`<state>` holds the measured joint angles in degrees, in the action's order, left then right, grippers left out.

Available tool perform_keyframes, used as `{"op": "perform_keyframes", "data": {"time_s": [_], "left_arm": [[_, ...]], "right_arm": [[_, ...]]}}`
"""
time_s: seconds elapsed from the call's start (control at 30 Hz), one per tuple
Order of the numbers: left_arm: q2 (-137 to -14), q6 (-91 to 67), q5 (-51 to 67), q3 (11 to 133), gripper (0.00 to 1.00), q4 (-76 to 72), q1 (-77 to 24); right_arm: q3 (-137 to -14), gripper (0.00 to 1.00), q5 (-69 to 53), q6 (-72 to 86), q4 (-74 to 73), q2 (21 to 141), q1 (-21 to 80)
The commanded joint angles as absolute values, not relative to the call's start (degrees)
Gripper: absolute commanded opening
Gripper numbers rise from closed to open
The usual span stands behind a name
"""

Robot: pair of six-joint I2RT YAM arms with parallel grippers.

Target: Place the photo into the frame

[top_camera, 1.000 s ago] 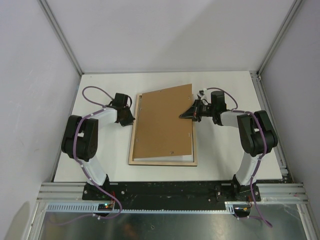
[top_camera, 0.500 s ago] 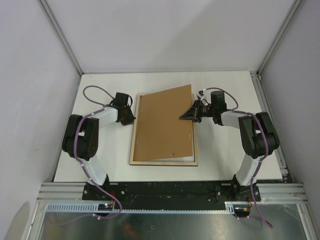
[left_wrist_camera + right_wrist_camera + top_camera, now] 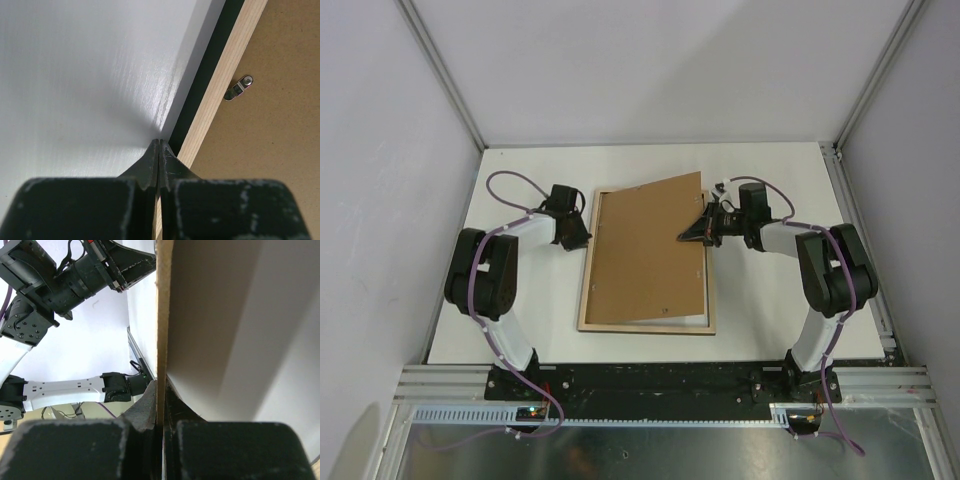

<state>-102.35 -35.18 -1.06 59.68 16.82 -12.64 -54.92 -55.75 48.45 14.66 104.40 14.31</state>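
The frame (image 3: 645, 326) lies face down on the white table (image 3: 760, 305), pale wood rails up. The brown backing board (image 3: 645, 250) rests skewed over it, its right side raised. My right gripper (image 3: 692, 233) is shut on the board's right edge (image 3: 163, 315), which sits between the jaws of that gripper (image 3: 161, 385). My left gripper (image 3: 583, 240) is shut and empty, its tip (image 3: 159, 142) on the table against the frame's left rail (image 3: 225, 75). The photo's printed face is hidden. A white strip (image 3: 665, 318) shows under the board; I cannot tell if it is the photo.
A small metal turn clip (image 3: 239, 88) sits on the board beside the frame's left rail. Grey enclosure walls (image 3: 380, 200) and aluminium posts (image 3: 865, 95) stand round the table. Both arm bases are on the black bar (image 3: 650, 380) at the near edge.
The right gripper has shifted the board's right edge slightly, so a little more of the frame's right inside shows. The left gripper has stayed at the left rail.
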Motion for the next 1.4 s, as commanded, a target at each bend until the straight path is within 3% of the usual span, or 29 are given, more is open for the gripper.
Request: {"op": "perform_keyframes", "data": {"time_s": [0.0, 0.57, 1.03, 1.37], "left_arm": [[-103.4, -35.9, -0.4, 61.1, 0.0, 16.4, -13.4], [-104.3, -35.9, -0.4, 61.4, 0.0, 16.1, -13.6], [-104.5, -36.0, -0.4, 61.6, 0.0, 16.1, -13.8], [-104.3, -35.5, -0.4, 61.1, 0.0, 16.0, -13.8]], "right_arm": [[-55.6, 0.0, -57.8, 48.9, 18.3, 103.7, 15.8], [-55.6, 0.01, -54.5, 45.1, 14.5, 105.1, 15.5], [-60.0, 0.39, -46.5, 36.0, 0.6, 103.7, 14.3], [-62.1, 0.5, -43.6, 31.7, -6.2, 103.1, 12.0]]}}
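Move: The right hand holds the backing board by its right edge, tipped up over the frame; the board's middle lies about 8 cm to its left, 1 cm back and 5 cm below. The frame's right rail, where that edge is headed, has its middle about 7 cm to the hand's right, 2 cm back and 9 cm below. From the shut left hand, the left rail's middle is about 1 cm right and 5 cm back, and the board's middle some 15 cm right, 5 cm back and 4 cm higher. Pinching the board's raised edge, the right hand first nudges it barely left, then lets go of the pinch as it sinks: the fingers open to about half while the hand drops some 4 cm and then shifts nearly 3 cm right towards the right rail, its fingertips tipping about 15 degrees further down. The board's edge is still between the parted fingers. The left hand stays shut against the left rail's outer side. ##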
